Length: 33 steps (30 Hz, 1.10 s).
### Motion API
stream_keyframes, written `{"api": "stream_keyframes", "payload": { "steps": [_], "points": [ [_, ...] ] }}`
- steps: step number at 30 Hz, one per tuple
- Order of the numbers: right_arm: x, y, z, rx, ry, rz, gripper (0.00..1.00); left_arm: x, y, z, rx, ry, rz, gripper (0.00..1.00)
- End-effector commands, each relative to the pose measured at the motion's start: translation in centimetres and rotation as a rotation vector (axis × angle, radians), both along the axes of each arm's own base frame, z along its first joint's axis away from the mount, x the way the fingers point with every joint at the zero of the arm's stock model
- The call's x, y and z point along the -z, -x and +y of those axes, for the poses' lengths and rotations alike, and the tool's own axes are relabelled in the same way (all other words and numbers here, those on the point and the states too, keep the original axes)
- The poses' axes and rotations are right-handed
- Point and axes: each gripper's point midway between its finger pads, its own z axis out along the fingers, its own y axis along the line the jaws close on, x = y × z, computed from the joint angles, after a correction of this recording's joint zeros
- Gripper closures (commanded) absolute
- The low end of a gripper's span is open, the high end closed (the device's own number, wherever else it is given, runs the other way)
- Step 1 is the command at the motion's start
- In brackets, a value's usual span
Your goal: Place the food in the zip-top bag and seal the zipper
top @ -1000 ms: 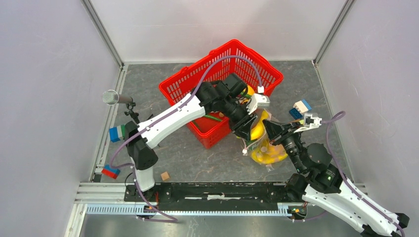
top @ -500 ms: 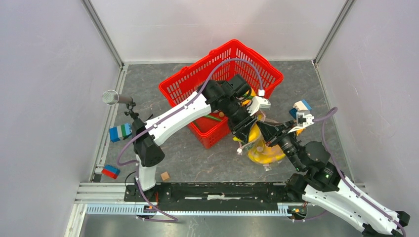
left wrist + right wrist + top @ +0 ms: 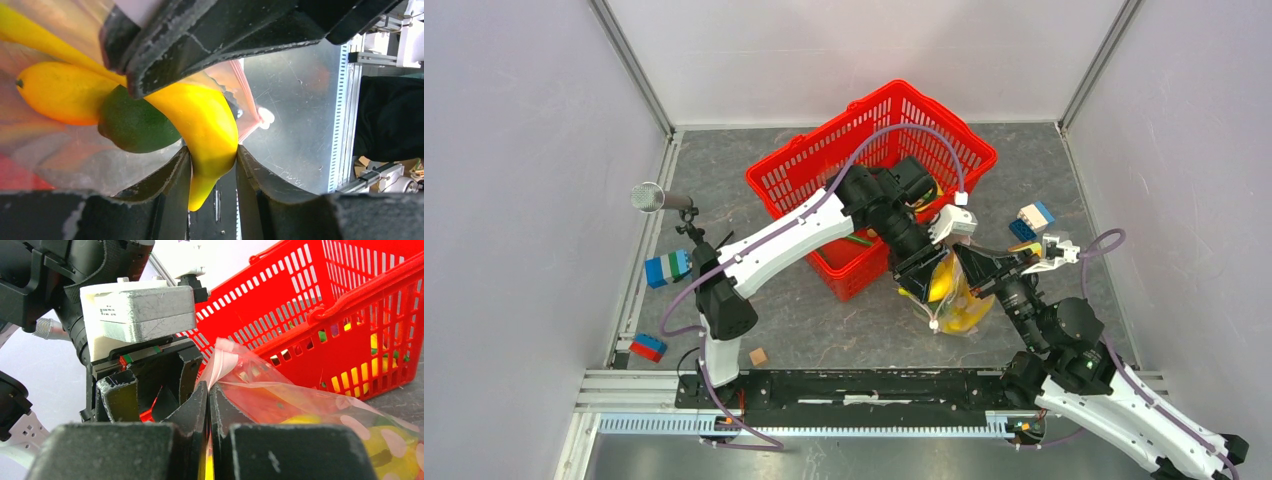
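My left gripper [image 3: 212, 150] is shut on a yellow toy banana [image 3: 200, 112], whose tip pokes out between the fingers. Beyond it a green fruit [image 3: 135, 125] and a yellow-orange fruit [image 3: 60, 92] lie against the clear film of the zip-top bag [image 3: 959, 315]. The pinkish zipper [image 3: 246, 97] runs beside the banana. My right gripper [image 3: 209, 387] is shut on the bag's mouth edge [image 3: 222, 362], holding it up off the floor. In the top view the left gripper [image 3: 924, 275] and the right gripper [image 3: 966, 260] meet over the bag, right beside the basket.
The red mesh basket [image 3: 824, 170] stands just behind the bag, with more food in it. Building bricks lie at the right [image 3: 1034, 220] and at the left [image 3: 662, 268], [image 3: 648, 347]. A wooden cube [image 3: 758, 356] sits near the rail. Grey walls close in three sides.
The left gripper has come a little nearer with the banana. The bag's mouth is still held up, and the bag is still beside the basket.
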Motion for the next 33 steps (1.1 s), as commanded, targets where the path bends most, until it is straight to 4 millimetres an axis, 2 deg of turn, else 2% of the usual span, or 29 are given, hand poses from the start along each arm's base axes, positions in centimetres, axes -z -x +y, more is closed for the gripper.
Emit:
{"api": "stream_keyframes", "payload": {
  "steps": [1,5,9,13,15,18,22,25,30,33],
  "points": [
    [-3.5,0.9,0.3,-0.048,-0.078,-0.107,0.95,-3.1,0.9,-0.8,0.09,0.138,-0.028,0.56],
    [-3.8,1.2,0.8,-0.078,-0.075,-0.133,0.95,-2.8,-0.1,-1.6,0.05,0.118,-0.038,0.5],
    [-3.9,1.4,0.7,-0.081,-0.085,-0.14,0.95,-2.9,-1.2,-2.8,-0.004,0.139,-0.05,0.51],
    [-3.6,1.2,-0.3,-0.042,-0.105,-0.121,0.95,-2.9,-2.1,-3.6,-0.065,0.173,-0.067,0.51],
    [-3.2,0.9,-1.2,0.002,-0.117,-0.095,0.95,-3.1,-2.3,-3.3,-0.086,0.167,-0.083,0.51],
    [-1.8,0.1,-2.6,0.087,-0.116,-0.031,0.94,-4.0,-2.0,-2.3,-0.096,0.194,-0.112,0.4],
    [-1.2,-0.1,-2.7,0.102,-0.117,-0.012,0.94,-4.7,-1.7,-1.0,-0.104,0.207,-0.157,0.3],
    [-1.0,-0.2,-2.4,0.096,-0.107,-0.007,0.94,-5.3,-1.4,-0.4,-0.097,0.224,-0.171,0.28],
    [-1.1,-0.2,-2.4,0.096,-0.106,-0.007,0.94,-3.4,-1.4,1.1,-0.09,0.155,-0.202,0.28],
    [-1.2,-0.2,-2.4,0.094,-0.112,-0.008,0.94,-2.5,-1.4,1.3,-0.087,0.12,-0.193,0.31]
  ]
}}
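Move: The left hand holds one end of a banana, whose middle is about 4 cm ahead and 3 cm to the right. The bag mouth it is being fed into centres some 4 cm ahead, 3 cm right and 2 cm below; the green avocado inside lies 5 cm ahead, 3 cm right and 6 cm down. The bag's white slider is roughly 6 cm back, 1 cm right and 4 cm lower. From the right hand, pinching the rim, the mouth centre sits about 3 cm left, 3 cm back and 2 cm below. Still touching the banana's end, the left fingers carry it about 3 cm right and a little forward, rising 2 cm and dipping again, over the bag mouth; then they spread wide, let go, and draw back some 4 cm left and 3 cm up, the wrist tilting about 15 degrees. The right hand keeps its pinch on the rim, edges left and up, then pulls it about 3 cm right, away from the left hand. ##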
